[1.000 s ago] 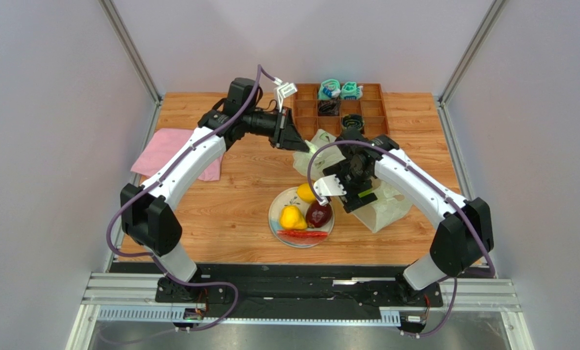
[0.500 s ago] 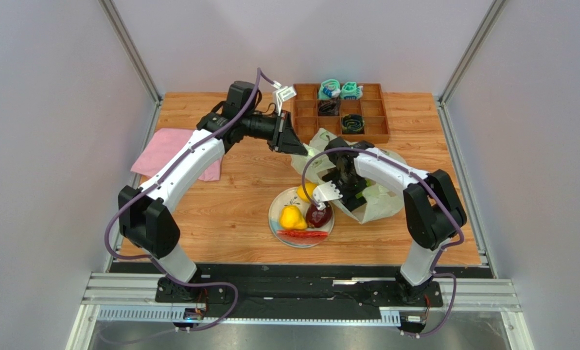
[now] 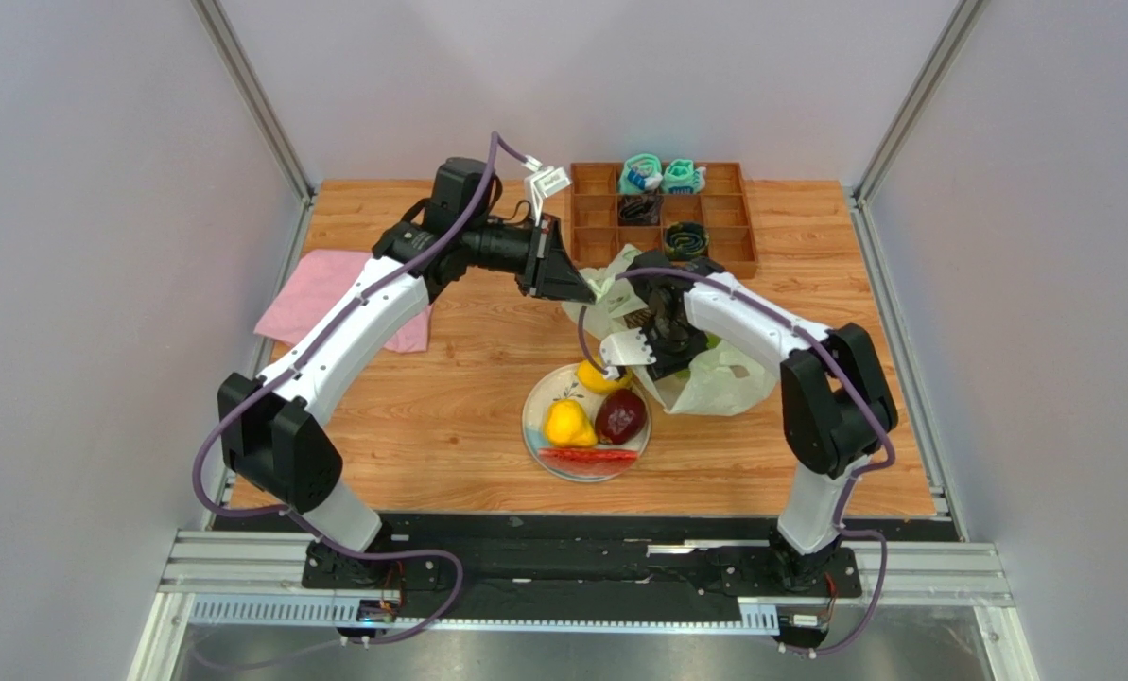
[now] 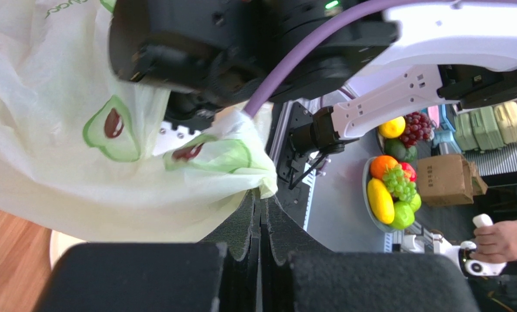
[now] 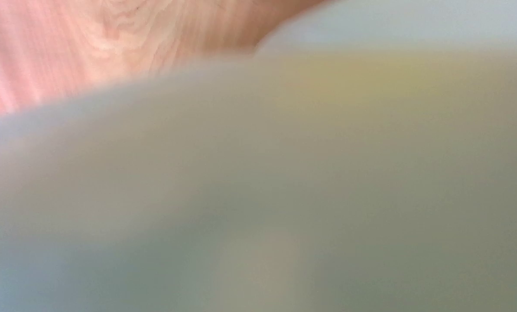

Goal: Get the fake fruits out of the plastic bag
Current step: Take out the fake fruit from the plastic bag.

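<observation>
The pale yellow-green plastic bag [image 3: 719,380] lies right of the white plate [image 3: 531,409]. My left gripper [image 3: 572,285] is shut on the bag's upper edge and holds it up; the pinched film [image 4: 238,153] shows in the left wrist view above the closed jaws. My right gripper [image 3: 662,351] points down into the bag's mouth, its fingers partly hidden by the film. The right wrist view shows mostly blurred bag film [image 5: 306,195]. On the plate lie a yellow pear [image 3: 569,423], a dark red round fruit [image 3: 621,416], a red slice [image 3: 588,457] and a yellow piece [image 3: 602,378].
A brown wooden tray [image 3: 733,244] with teal and black items stands at the back, just behind the bag. A pink folded cloth [image 3: 321,291] lies at the left. Grey walls close the table on the left, back and right.
My right arm has shifted slightly back and dipped into the bag's mouth. The bag has bunched closer to the plate. The left gripper still holds the bag's edge.
</observation>
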Robot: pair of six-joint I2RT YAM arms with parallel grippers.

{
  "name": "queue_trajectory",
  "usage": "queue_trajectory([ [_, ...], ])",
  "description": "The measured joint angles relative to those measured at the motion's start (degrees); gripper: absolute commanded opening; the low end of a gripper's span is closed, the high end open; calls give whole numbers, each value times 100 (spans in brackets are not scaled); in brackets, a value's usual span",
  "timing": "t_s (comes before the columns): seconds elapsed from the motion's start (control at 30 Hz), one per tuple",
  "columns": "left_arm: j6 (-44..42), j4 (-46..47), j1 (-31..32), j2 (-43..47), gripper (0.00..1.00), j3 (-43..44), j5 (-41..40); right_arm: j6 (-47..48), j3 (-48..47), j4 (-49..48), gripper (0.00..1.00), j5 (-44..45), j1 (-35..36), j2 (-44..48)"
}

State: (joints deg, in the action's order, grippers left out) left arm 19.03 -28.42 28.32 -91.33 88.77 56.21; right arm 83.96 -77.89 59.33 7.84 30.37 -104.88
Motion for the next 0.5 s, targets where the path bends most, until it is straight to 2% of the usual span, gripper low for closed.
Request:
queue_trajectory([
  [0.23,94,136,11,15,0,46,286,-866,-658,979,34,-636,-46,1300],
  [0.37,105,166,39,-9,0,98,216,-1320,-765,1447,34,-1239,-66,2109],
  [0.5,105,136,4,-160,0,208,153,-1860,-796,1659,33,-1580,-35,2542],
])
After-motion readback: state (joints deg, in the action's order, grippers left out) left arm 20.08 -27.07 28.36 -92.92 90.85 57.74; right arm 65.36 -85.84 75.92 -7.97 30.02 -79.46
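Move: The right hand, low inside the bag, already grips the green fruit. The plate's centre lies about 15 cm to its left, 10 cm nearer the base and 6 cm below; on the plate, the lemon is some 13 cm left and 3 cm back, and the dark red fruit 10 cm left and 8 cm back. From the left hand, closed on the bag's rim, the plate is roughly straight sideways-level, 6 cm back and 30 cm below. Keep the right fingers shut on the green fruit and pull it fast out of the bag's depth towards the mouth, about 15 cm up, then increasingly back towards the base as well, some 8 cm. Roll the hand as it rises so its left side lifts some 25 degrees, with a smaller clockwise turn. Hold the bag's rim nearly in place with the left gripper. ##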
